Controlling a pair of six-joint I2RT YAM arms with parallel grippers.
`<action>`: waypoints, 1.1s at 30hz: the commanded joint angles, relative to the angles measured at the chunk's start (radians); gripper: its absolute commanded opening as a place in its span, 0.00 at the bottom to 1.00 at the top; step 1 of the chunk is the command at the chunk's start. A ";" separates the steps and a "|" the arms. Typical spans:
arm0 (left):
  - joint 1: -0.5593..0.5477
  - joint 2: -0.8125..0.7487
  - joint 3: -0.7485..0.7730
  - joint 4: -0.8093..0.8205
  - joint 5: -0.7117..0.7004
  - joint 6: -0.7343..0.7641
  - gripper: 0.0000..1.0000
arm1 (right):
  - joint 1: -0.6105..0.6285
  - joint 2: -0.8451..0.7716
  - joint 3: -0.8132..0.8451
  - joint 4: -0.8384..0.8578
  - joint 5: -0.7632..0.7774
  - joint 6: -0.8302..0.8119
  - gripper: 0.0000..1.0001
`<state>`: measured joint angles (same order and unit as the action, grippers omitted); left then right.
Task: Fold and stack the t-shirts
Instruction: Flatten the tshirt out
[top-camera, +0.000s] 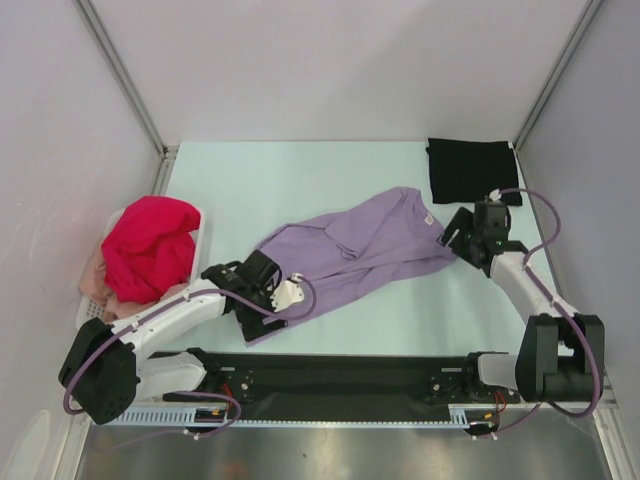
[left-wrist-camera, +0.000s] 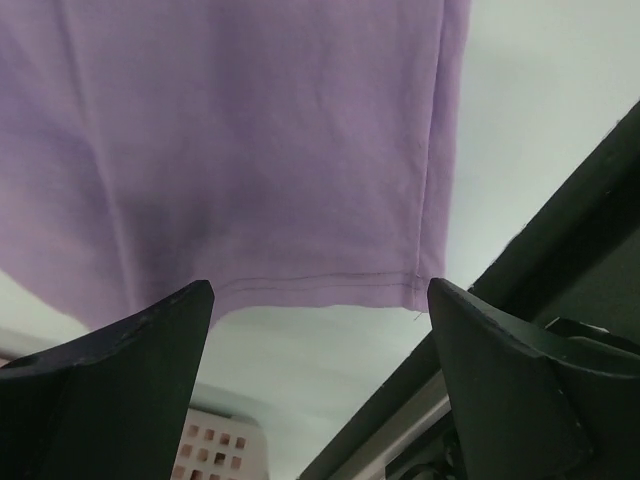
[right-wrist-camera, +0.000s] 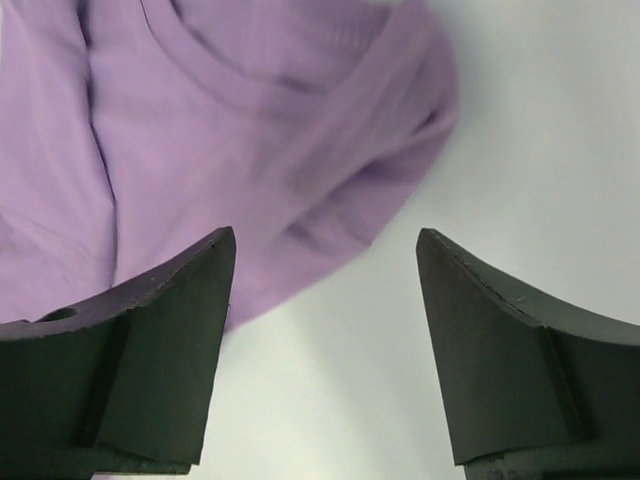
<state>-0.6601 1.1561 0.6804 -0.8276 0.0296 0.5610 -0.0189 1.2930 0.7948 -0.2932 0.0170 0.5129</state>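
Note:
A lavender t-shirt (top-camera: 350, 250) lies spread and rumpled across the middle of the table. My left gripper (top-camera: 268, 298) stands open at its near-left hem (left-wrist-camera: 300, 285), with bare table between the fingers (left-wrist-camera: 320, 295). My right gripper (top-camera: 456, 236) is open at the shirt's collar end (right-wrist-camera: 330, 200), which lies just ahead of its left finger, and nothing is held (right-wrist-camera: 325, 245). A black t-shirt (top-camera: 468, 168) lies folded square at the far right. A magenta-red t-shirt (top-camera: 150, 245) sits heaped in the basket on top of a pale peach-pink one (top-camera: 95, 278).
The white plastic basket (top-camera: 203, 238) stands at the left table edge and shows at the bottom of the left wrist view (left-wrist-camera: 215, 440). The black base rail (top-camera: 340, 375) runs along the near edge, close to the left gripper (left-wrist-camera: 560, 240). Grey walls close in the table.

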 joint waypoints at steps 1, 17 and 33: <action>-0.004 -0.026 -0.054 0.060 -0.002 -0.016 0.94 | 0.059 -0.063 -0.094 -0.001 0.037 0.084 0.77; -0.007 0.019 -0.186 0.177 -0.065 -0.013 0.56 | 0.096 0.127 -0.157 0.161 0.024 0.177 0.68; 0.233 -0.094 -0.069 0.259 -0.305 -0.020 0.00 | 0.027 -0.073 -0.017 0.031 -0.008 0.113 0.00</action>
<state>-0.5339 1.1271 0.5323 -0.6281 -0.1242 0.5079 0.0319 1.3670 0.6788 -0.1837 0.0071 0.6727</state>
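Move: The shirt's near-left hem corner lies under the open left hand, about 4 cm down, 2 cm back and 1 cm left; the red shirt in the basket is roughly 17 cm ahead and 27 cm left. For the right hand, the shirt's right-end sleeve edge lies some 8 cm below, 3 cm left and 1 cm back. From that hand the collar is about 9 cm ahead and 6 cm left, the black cloth 18 cm ahead and 7 cm right. Down and slightly back, the left hand settles about 4 cm onto the hem corner, pinches it shut, then carries it forward and left some 6 cm, turning counter-clockwise. The right hand dips back, down and left, slides forward again low at the sleeve edge, closes on it and rises about 3 cm. ##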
